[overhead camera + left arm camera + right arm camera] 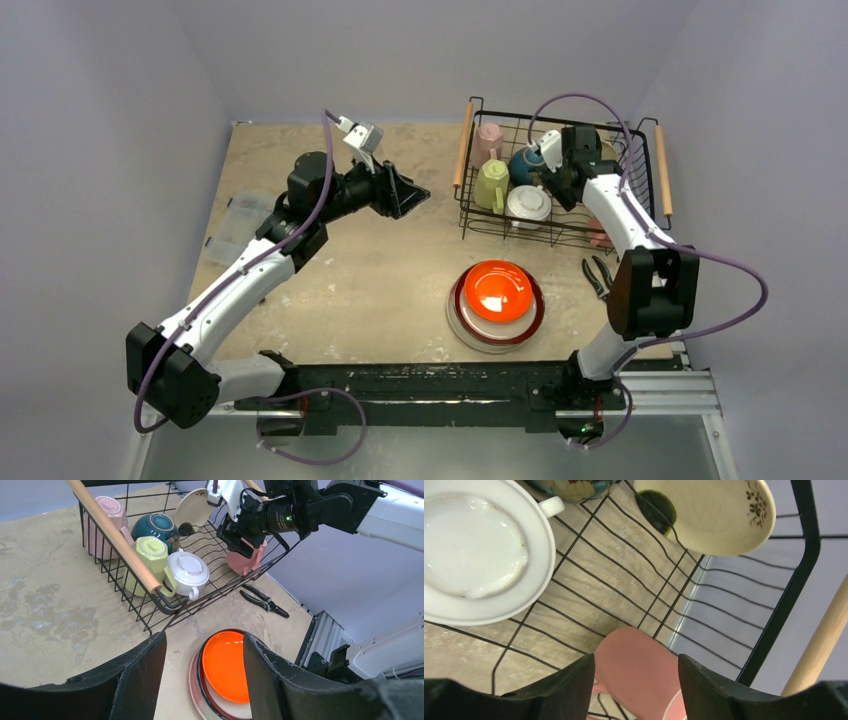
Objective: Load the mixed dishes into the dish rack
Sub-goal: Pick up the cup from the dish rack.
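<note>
The black wire dish rack [560, 232] with wooden handles stands at the back right. In it are a pale pink mug [489, 137], a yellow-green mug [492, 183], a white mug [528, 205], a teal bowl [527, 163] and a cream plate [192, 507] on edge. My right gripper [636, 660] is down inside the rack, open, its fingers either side of the salmon mug [639, 672], which lies on the wires. My left gripper [205, 650] hovers open and empty over the table left of the rack. Below it, a red-orange plate [225, 665] tops a stack of plates [495, 300].
Black pliers [598, 275] lie on the table between the rack and the right arm. A clear plastic box [235, 225] sits at the table's left edge. The right arm reaches over the rack's near right corner.
</note>
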Controlling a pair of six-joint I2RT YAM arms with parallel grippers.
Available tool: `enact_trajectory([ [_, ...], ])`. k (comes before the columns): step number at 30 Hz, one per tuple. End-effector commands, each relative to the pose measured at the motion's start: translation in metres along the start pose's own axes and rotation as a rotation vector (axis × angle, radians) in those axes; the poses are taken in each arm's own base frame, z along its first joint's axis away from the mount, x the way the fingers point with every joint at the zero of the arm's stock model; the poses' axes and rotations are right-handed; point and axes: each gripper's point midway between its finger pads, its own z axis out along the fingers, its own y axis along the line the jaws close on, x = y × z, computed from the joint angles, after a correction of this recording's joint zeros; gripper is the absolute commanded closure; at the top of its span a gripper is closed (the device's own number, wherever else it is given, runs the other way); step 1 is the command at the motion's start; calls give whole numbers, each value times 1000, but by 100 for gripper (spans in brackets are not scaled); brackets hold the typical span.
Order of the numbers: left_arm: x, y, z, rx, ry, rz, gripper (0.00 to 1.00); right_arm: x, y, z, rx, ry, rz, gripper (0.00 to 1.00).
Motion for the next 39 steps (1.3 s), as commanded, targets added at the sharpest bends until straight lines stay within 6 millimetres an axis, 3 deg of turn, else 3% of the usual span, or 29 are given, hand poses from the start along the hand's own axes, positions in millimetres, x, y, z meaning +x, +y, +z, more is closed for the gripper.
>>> enact_trajectory([
  [1, -31, -18, -8, 48, -76, 29, 43, 11, -15, -18, 93, 28, 328, 35],
  [3, -32, -17, -9, 41, -77, 34, 43, 27, -26, -16, 175, 97, 464, 27],
  [6, -31, -16, -9, 34, -76, 37, 43, 40, -33, -17, 190, 120, 642, 27],
  [9, -31, -17, -9, 35, -73, 34, 43, 47, -54, -33, 251, 46, 821, 23],
  [14, -31, -18, -9, 40, -70, 30, 43, 58, -57, -30, 166, 3, 1076, 9],
  [20, -29, -17, -7, 40, -61, 24, 43, 61, -53, -22, 45, -14, 1149, 1],
  [24, -28, -17, -6, 46, -53, 16, 43, 63, -49, -17, 8, -14, 1180, 1],
  [33, -26, -16, -3, 46, -43, 13, 43, 91, -48, -1, 103, 81, 1216, 1],
  [39, -25, -15, -2, 48, -38, 13, 42, 89, -41, 13, 65, 100, 1219, 1],
])
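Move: The pink cup, bottom up in the rack's near right corner, is about 8 cm to the right hand's right, 4 cm back and 8 cm below it. At that same depth below, the white cup lies some 9 cm left and 1 cm ahead, and the blue mug 7 cm left and 9 cm ahead; the cream dish leans about 12 cm ahead and 5 cm right, 4 cm lower. From the left hand the pink cup is roughly 38 cm right, 8 cm ahead and 24 cm down. Over to the pink cup the empty right hand swings, some 9 cm right and 4 cm back, lifting about 3 cm on the way and then sinking 4 cm towards the cup's upturned base. Its wrist rolls some 65 degrees about the line of the fingers, clockwise, these still pointing forward and down, while they spread from a bit over half to fully open; contact with the cup can't be seen. ##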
